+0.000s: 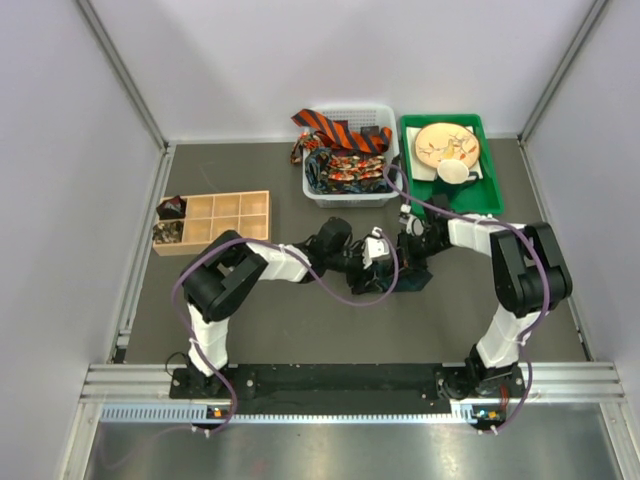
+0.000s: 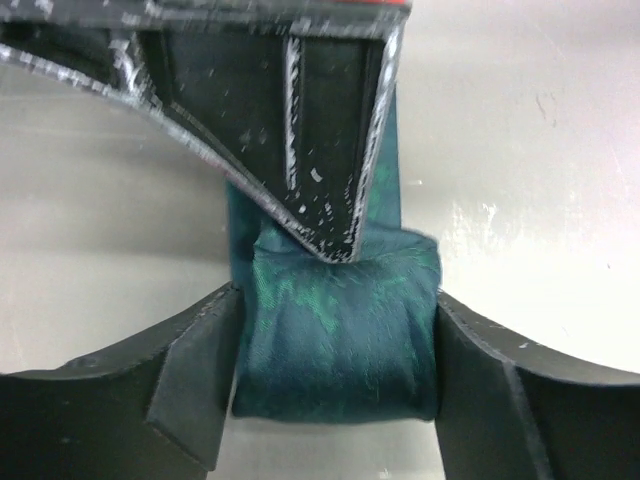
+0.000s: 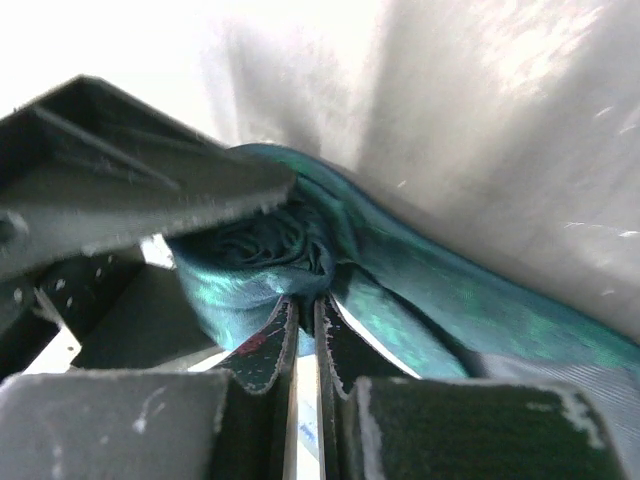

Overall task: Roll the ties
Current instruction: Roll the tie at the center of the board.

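A dark teal tie [image 2: 340,340] lies on the table as a short, thick roll, and its loose tail [image 3: 470,305] runs off to the right. My left gripper [image 2: 338,312] straddles the roll, one finger against each side. My right gripper [image 3: 307,300] comes in from above with its tips nearly together, pinching fabric at the roll's centre [image 3: 265,250]. From above, both grippers [image 1: 395,265] meet mid-table over the tie [image 1: 413,280]. An orange-and-black striped tie [image 1: 335,127] and dark patterned ties [image 1: 345,168] fill a white basket [image 1: 350,198] behind.
A green tray [image 1: 488,190] at the back right holds a round plate [image 1: 447,145] and a white cup [image 1: 455,172]. A wooden compartment box [image 1: 225,220] sits at the left. Purple cables loop from both arms. White walls enclose the table.
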`<state>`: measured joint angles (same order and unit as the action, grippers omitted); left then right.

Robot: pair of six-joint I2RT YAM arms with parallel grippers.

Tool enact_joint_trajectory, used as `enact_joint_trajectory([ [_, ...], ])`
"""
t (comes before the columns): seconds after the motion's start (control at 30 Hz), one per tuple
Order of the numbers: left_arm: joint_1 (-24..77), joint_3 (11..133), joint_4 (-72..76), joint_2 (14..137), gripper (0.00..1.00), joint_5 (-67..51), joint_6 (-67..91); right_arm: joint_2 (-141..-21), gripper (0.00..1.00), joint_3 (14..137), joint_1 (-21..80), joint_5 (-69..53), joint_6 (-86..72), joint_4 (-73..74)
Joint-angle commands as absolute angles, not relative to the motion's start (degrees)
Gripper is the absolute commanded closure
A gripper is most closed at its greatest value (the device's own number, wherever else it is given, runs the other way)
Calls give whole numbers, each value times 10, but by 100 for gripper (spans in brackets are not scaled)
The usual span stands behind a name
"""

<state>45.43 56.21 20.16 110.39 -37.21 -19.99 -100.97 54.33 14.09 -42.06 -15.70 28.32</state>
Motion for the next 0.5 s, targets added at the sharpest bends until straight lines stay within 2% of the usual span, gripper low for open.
enact_joint_trajectory([
  [0.0, 457, 597, 243, 1128, 30, -403, -194, -1041, 100, 558, 140, -299, -131, 245],
  [0.13, 457, 600, 236, 1142, 35, -401, -195, -1048, 100, 563, 140, -286, -128, 252],
  [0.23, 458, 615, 194, 1150, 53, -389, -205, -1049, 100, 568, 139, -307, -124, 257],
  [0.27, 460, 618, 181, 1150, 61, -378, -210, -1048, 100, 574, 139, -318, -121, 260],
  [0.33, 461, 621, 141, 1149, 71, -365, -230, -1042, 100, 578, 134, -351, -121, 269],
  [0.4, 463, 622, 107, 1148, 78, -342, -248, -1028, 100, 588, 127, -388, -122, 289],
  [0.47, 468, 621, 64, 1146, 79, -321, -272, -1015, 94, 597, 106, -417, -127, 304],
])
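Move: Between the left hand's open fingers sits the rolled part of the green tie, its middle about 2 cm right of that hand and 1 cm below; from the right hand it lies some 3 cm left and 1 cm below. The tie's loose tail runs out roughly 2 cm right, 1 cm back and 2 cm below the right hand. Farther out from the left hand, about 28 cm ahead and 5 cm left, stands the white basket. Closing by nearly half their opening, the left fingers squeeze the rolled tie from both sides while that hand slides about 1.5 cm to the right. The right hand, its fingers still shut on the tie at the roll's edge, eases some 1.5 cm forward and as much to the right, sinking about 1.5 cm before coming up slightly. ##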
